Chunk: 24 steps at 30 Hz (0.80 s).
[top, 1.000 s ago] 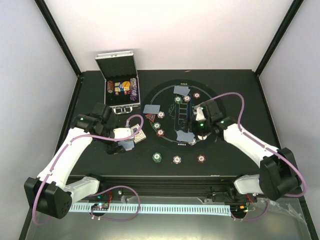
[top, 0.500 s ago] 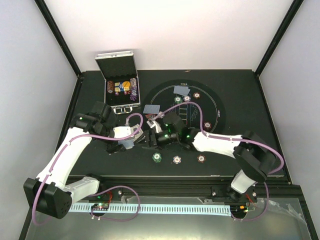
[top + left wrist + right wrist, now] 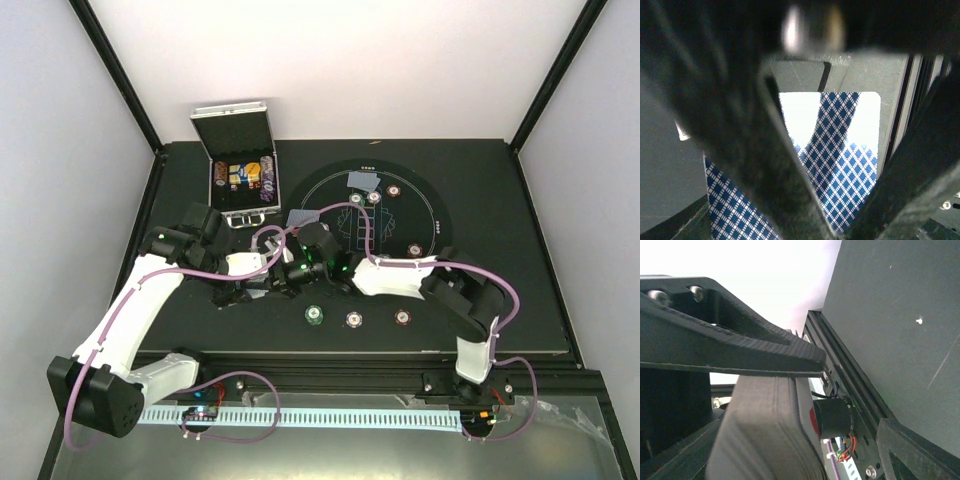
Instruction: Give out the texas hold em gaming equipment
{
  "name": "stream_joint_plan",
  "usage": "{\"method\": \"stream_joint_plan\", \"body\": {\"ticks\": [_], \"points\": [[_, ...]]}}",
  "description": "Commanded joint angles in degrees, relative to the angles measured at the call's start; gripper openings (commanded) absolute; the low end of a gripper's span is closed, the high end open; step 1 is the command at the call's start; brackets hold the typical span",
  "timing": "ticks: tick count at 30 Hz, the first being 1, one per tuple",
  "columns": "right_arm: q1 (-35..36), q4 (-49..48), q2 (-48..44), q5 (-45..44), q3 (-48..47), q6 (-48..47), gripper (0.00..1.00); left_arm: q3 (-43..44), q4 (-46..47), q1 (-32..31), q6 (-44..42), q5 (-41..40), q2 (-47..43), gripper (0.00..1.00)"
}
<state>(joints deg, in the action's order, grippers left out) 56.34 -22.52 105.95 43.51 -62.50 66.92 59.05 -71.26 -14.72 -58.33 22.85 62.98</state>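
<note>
My left gripper (image 3: 252,286) hovers left of the round mat, shut on a small stack of playing cards (image 3: 840,165) with blue diamond backs. The left wrist view shows the cards pinched between both fingers (image 3: 765,165). My right gripper (image 3: 282,277) has reached across to the left gripper. Its jaws stand open, and the stack of cards sits close under the left gripper's finger. A few cards (image 3: 364,181) (image 3: 303,217) lie on and beside the mat (image 3: 430,215). A green (image 3: 315,314), a white (image 3: 354,319) and a brown-red chip (image 3: 403,317) sit near the front edge.
The silver case (image 3: 240,170) stands open at the back left with pieces inside. More chips (image 3: 414,250) (image 3: 392,189) lie on the mat. The right arm (image 3: 400,275) stretches across the mat's lower half. The table's front rail (image 3: 850,370) shows in the right wrist view.
The right arm has swung left from the middle of the mat to the left gripper. The left arm and its cards have stayed put.
</note>
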Motion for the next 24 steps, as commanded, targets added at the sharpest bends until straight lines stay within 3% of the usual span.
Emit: {"method": "stream_joint_plan", "body": {"ticks": [1, 12, 24], "points": [[0.9, -4.2, 2.3, 1.9, -2.0, 1.9, 0.82, 2.4, -1.5, -0.1, -0.6, 1.6, -0.5, 0.02], [-0.6, -8.9, 5.3, 1.1, 1.6, 4.6, 0.67, 2.4, -1.6, -0.2, -0.5, 1.5, -0.8, 0.02], [-3.4, -9.4, 1.1, 1.0, 8.2, 3.3, 0.56, 2.2, -1.5, -0.1, -0.4, 1.4, -0.9, 0.02]]}}
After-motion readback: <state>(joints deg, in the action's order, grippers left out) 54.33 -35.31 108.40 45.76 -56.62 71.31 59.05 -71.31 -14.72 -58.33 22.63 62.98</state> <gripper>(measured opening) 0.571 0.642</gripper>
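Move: The deck is clamped in my left hand, its middle practically at that hand's point, some 1 cm to the right. From my open right hand, the deck's middle is about 3 cm left and 1 cm ahead, at about the same height, with my upper finger just over its blue back. On the table some 12 cm lower, the card box is about 5 cm ahead and 1 cm right, the green chips roughly 7 cm back and 11 cm right. With my left hand still, holding the deck, I lower my right hand about 2 cm while it edges left, bringing the upper fingertip down onto the blue back. Then I draw it back to the right about 2 cm, dragging the top card with that finger, while the fingers keep closing from wide to roughly half open. ##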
